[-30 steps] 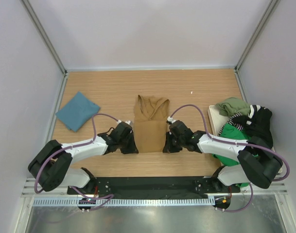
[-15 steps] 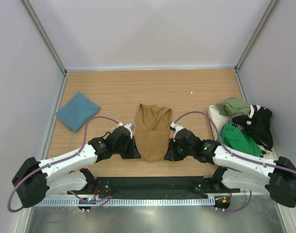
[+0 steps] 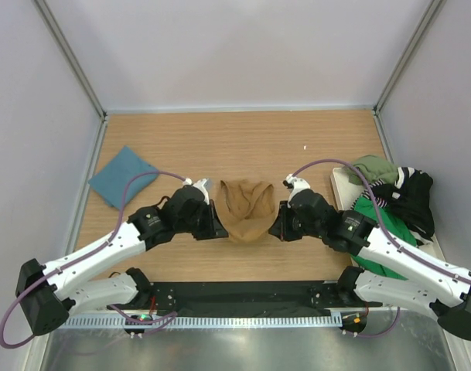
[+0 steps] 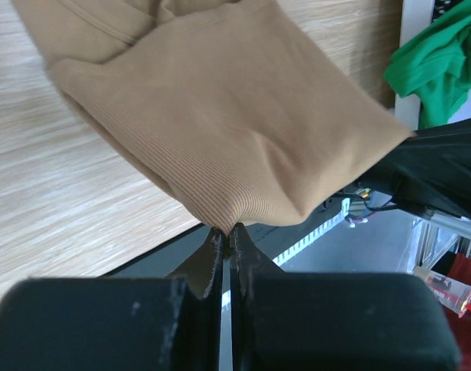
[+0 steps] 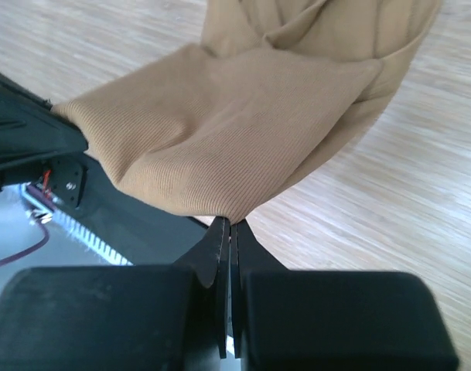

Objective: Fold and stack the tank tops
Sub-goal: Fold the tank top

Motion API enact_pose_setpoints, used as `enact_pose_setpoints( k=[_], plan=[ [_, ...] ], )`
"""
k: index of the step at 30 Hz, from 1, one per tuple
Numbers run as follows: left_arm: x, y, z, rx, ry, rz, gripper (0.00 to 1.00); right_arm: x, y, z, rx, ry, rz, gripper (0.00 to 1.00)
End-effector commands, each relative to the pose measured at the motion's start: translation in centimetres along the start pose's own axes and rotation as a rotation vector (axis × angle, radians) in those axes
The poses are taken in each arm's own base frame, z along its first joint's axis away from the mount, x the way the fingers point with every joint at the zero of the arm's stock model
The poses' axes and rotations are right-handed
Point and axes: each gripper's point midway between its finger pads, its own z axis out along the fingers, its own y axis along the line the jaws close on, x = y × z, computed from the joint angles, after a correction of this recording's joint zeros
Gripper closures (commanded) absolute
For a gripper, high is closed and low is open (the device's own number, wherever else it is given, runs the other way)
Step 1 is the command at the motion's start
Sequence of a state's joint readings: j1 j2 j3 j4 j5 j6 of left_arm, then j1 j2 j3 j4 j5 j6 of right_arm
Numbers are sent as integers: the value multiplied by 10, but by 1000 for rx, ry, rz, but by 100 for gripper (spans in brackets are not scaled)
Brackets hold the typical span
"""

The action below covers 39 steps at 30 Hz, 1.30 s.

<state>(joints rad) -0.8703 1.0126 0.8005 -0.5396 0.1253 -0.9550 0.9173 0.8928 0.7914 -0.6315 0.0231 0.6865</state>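
A tan brown tank top (image 3: 247,207) hangs bunched between my two grippers at the table's middle, its hem raised and its straps still on the wood. My left gripper (image 3: 216,229) is shut on the hem's left corner, and the left wrist view shows the jaws (image 4: 228,232) pinching the ribbed tan cloth (image 4: 235,124). At the opposite corner, my right gripper (image 3: 275,229) is shut on the hem; the right wrist view has the tips (image 5: 229,224) closed on the tan cloth (image 5: 235,131). A folded teal blue tank top (image 3: 123,176) lies at the left.
A pile of tank tops sits at the right edge on a white tray (image 3: 340,185): green (image 3: 373,213), olive (image 3: 370,168) and black (image 3: 413,197). The green one (image 4: 440,66) shows in the left wrist view. The black base rail (image 3: 235,297) runs along the near edge.
Both grippers have lifted the tan top's hem and carried it away from the near edge toward the straps. The top went from lying flat and long to short and bunched.
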Motion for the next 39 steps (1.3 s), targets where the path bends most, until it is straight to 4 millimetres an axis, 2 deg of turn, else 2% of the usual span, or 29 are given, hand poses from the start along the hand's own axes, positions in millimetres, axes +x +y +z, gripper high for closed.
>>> enact_pose_setpoints(
  k=[1,3,7,15,21,29,34,39],
  plan=[
    [-7,-10,-3,6,2,-5,100,-24,-10,-10,110,-70,-29,99],
    [-15,-15,-5,14,-16,-10,100,-33,-13,-11,144,-97,-31,99],
    [-19,-22,0,25,-8,-13,100,-43,-8,-12,149,-116,-38,99],
    [-31,-13,16,41,-2,-79,99,-60,-26,4,282,-153,-66,99],
    [-39,-10,21,30,-2,-92,99,-80,-29,13,309,-188,-65,99],
    [-67,6,30,2,-22,-125,99,-112,-37,26,326,-205,-56,99],
    [-81,12,33,-6,-27,-129,99,-125,-45,37,328,-191,-44,99],
    [-95,22,39,-19,-24,-148,99,-140,-49,55,325,-174,-46,99]
  ],
)
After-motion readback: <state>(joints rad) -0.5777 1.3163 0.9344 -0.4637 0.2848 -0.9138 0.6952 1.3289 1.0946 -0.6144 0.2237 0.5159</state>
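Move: Both hands hold the brown tank top's lower hem about 15 cm above the table. Its strap end lies some 20 cm ahead and 7 cm right of the left hand, and 20 cm ahead and 8 cm left of the right. The folded blue tank top is about 25 cm ahead and 34 cm left of the left hand; the green cloth is 36 cm right and 5 cm ahead of the right hand. Both shut grippers carry the hem forward, nearly level, towards the straps: left about 9 cm, right 13. ##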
